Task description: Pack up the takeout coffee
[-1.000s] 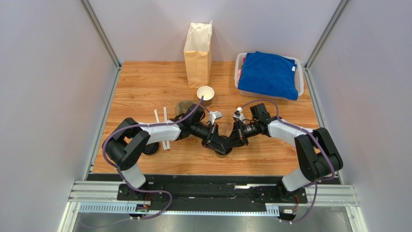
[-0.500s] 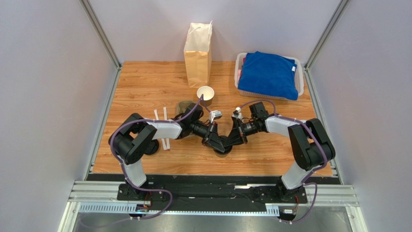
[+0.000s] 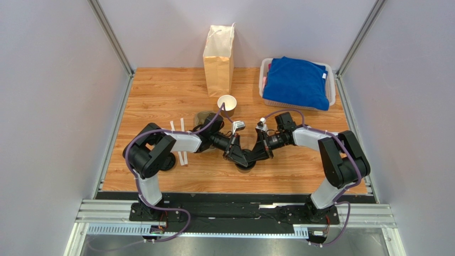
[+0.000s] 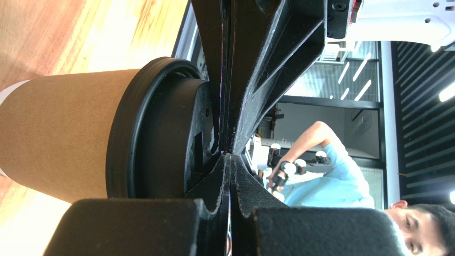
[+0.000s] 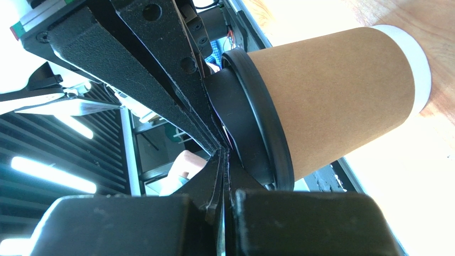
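The takeout coffee [image 3: 245, 167], a brown paper cup with a black lid, stands near the table's front middle, mostly hidden under both grippers. My left gripper [image 3: 241, 158] and right gripper [image 3: 252, 157] meet tip to tip over its lid, both shut with nothing between their jaws. The left wrist view has the cup [image 4: 64, 136] and its lid [image 4: 160, 133] just beside my shut left gripper [image 4: 228, 154]. Seen from the right wrist, the cup [image 5: 342, 90] and lid [image 5: 259, 125] lie right against my shut right gripper [image 5: 221, 152].
A lidless brown cup [image 3: 227, 104] stands behind the grippers, and a tall paper bag [image 3: 219, 56] behind that. At the back right is a white basket [image 3: 331, 88] with a blue cloth [image 3: 296, 82]. White sticks [image 3: 179, 140] and a dark lid [image 3: 203, 118] lie at the left.
Both arms' elbows have swung inward and the grippers have edged slightly away from the near edge, staying shut over the lidded cup.
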You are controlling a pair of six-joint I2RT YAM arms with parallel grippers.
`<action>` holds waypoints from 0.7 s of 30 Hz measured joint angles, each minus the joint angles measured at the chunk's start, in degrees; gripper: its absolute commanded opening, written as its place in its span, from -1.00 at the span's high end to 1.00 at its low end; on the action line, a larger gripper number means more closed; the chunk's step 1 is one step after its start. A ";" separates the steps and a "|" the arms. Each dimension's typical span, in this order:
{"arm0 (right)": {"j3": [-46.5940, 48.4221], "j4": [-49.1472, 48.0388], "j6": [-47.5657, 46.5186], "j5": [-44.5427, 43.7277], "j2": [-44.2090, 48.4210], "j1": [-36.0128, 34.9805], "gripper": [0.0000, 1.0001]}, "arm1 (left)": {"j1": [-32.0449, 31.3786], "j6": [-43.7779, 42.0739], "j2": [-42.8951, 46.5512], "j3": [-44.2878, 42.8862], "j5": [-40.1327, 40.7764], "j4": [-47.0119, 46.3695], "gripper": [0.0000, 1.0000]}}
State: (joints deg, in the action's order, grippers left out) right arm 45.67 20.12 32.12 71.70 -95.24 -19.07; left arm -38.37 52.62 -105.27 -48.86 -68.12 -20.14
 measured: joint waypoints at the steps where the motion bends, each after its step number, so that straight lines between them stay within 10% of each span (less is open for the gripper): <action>1: 0.15 0.33 -0.24 -0.09 0.04 -0.04 1.00 | 0.00 0.00 0.15 0.00 0.00 -0.02 1.00; 21: 8.11 8.17 -1.51 -8.90 19.67 -4.79 1.00 | 1.33 -4.37 18.49 -1.81 9.79 11.72 0.89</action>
State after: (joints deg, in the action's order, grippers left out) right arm 53.78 28.29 30.61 62.81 -75.57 -23.86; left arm -37.04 48.25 -86.78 -50.68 -58.33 -8.43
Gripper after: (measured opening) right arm 0.005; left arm 0.055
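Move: The lidded cup stands directly under both closed grippers, their tips at its black lid. The lid's middle is about 1 cm back, 1 cm right and 2 cm below the left hand, and about 1 cm back, 2 cm left and 2 cm below the right. From the lid, the open cup is about 24 cm farther out and 8 cm left, the cup carrier 16 cm out and 17 cm left, and the spare lid 3 cm out and 35 cm left. Both closed grippers come free of the cup's lid and rise 8–9 cm, the right tilting some 20 degrees. ##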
